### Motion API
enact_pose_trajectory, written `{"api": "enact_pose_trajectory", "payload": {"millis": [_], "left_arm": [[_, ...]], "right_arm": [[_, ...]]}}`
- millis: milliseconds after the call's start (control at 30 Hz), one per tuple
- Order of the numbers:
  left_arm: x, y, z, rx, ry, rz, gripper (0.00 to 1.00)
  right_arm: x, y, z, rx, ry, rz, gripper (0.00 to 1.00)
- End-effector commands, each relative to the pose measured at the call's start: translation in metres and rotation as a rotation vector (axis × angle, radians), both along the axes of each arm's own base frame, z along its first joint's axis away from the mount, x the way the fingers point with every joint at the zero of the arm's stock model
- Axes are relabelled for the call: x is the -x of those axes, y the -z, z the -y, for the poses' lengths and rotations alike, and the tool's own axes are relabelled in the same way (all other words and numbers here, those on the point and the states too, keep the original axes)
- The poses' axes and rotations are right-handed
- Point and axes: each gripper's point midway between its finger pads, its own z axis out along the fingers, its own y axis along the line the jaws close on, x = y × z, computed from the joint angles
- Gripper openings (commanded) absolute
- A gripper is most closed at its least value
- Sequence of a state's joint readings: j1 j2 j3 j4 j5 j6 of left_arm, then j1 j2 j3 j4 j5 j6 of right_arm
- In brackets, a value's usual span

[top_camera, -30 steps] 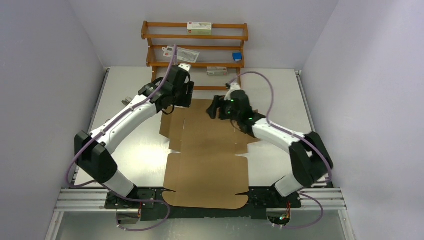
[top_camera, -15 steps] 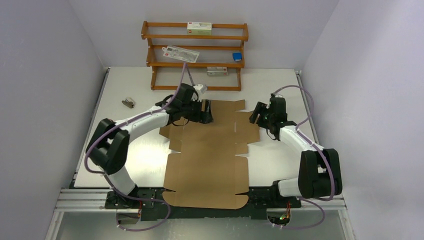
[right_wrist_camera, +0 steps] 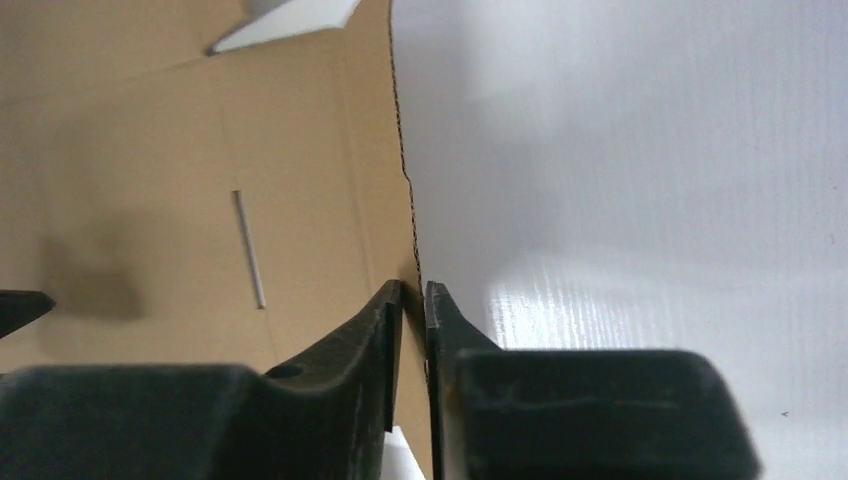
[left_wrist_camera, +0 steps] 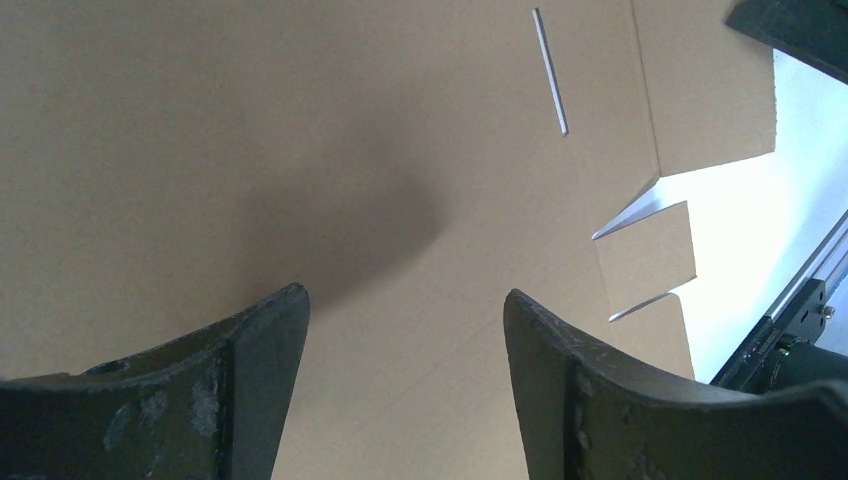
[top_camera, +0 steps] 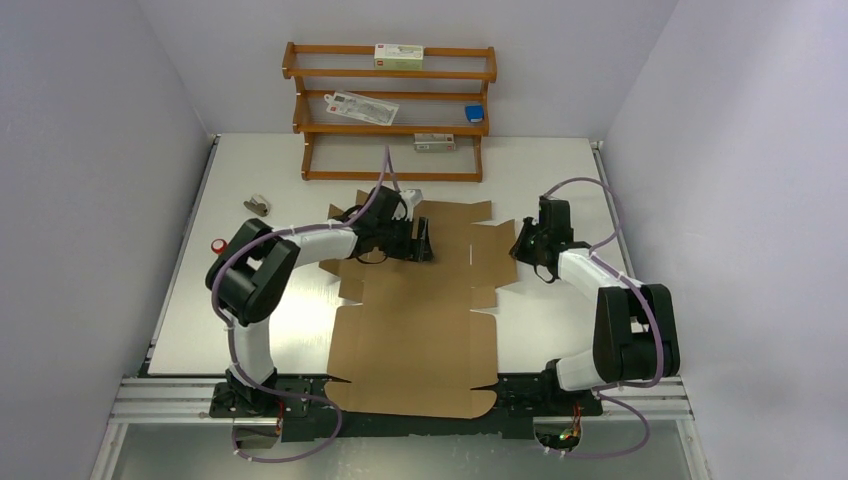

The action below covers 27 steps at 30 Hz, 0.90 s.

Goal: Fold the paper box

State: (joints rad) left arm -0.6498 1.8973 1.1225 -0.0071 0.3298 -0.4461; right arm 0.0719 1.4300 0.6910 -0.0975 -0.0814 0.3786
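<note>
The paper box [top_camera: 415, 330] is a flat brown cardboard sheet with flaps and slits, lying on the white table and reaching its near edge. My left gripper [top_camera: 425, 240] hovers low over the sheet's far panel. In the left wrist view its jaws [left_wrist_camera: 405, 300] stand open, with only bare cardboard [left_wrist_camera: 300, 150] showing between them. My right gripper [top_camera: 520, 245] is at the right edge of the far panel. In the right wrist view it [right_wrist_camera: 414, 287] is shut on that edge of the cardboard [right_wrist_camera: 180, 180], one finger over the sheet and one on the table side.
A wooden shelf rack [top_camera: 390, 100] holding small packets stands at the back wall. A small grey object [top_camera: 258, 205] and a red ring [top_camera: 217, 245] lie on the table's left. A metal rail [top_camera: 150, 400] runs along the near edge. Walls close both sides.
The left arm came down and moved right over the far panel. The right arm swung out to the sheet's right edge, and its jaws closed on that edge.
</note>
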Motion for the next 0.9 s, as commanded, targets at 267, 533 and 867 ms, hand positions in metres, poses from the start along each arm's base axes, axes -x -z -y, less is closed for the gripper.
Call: {"api": "enact_pose_trajectory", "payload": {"millis": [267, 533, 867], "left_arm": [[0.006, 0.029, 0.005, -0.002, 0.001, -0.037, 0.73], [0.009, 0.038, 0.003, -0.017, -0.005, -0.054, 0.72], [0.013, 0.043, 0.004, 0.01, -0.019, -0.073, 0.72]], "right_arm": [[-0.007, -0.04, -0.008, 0.17, -0.064, 0.028, 0.0], [-0.003, -0.061, -0.03, 0.333, -0.128, 0.034, 0.0], [0.003, -0.056, -0.08, 0.61, -0.236, -0.016, 0.0]]}}
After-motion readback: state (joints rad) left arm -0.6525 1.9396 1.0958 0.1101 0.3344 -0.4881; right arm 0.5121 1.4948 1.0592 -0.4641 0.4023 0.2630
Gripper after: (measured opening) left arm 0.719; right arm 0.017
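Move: The right fingers stand around the outer edge of the right side flap, nearly shut. The slotted crease that the flap hinges on runs about 9 cm to their left, level fore-and-aft and roughly 1 cm lower; the far corner flap lies some 9 cm ahead and 7 cm left, the near tab about 9 cm back and 6 cm left. From the left hand, the panel spot it goes to is straight below by about 1 cm, and the slotted crease lies about 10 cm to its right. Up and to the left in an arc goes the right hand: its fingers finish closing to pinch the flap's edge while it starts to lift, then it carries that edge about 7 cm up and 7 cm inward towards the slotted crease, speeding leftward late and rolling some 25 degrees with its left side dropping. The left hand sinks about 1 cm, fingers still open, and stays there, pressing down on the main panel. ##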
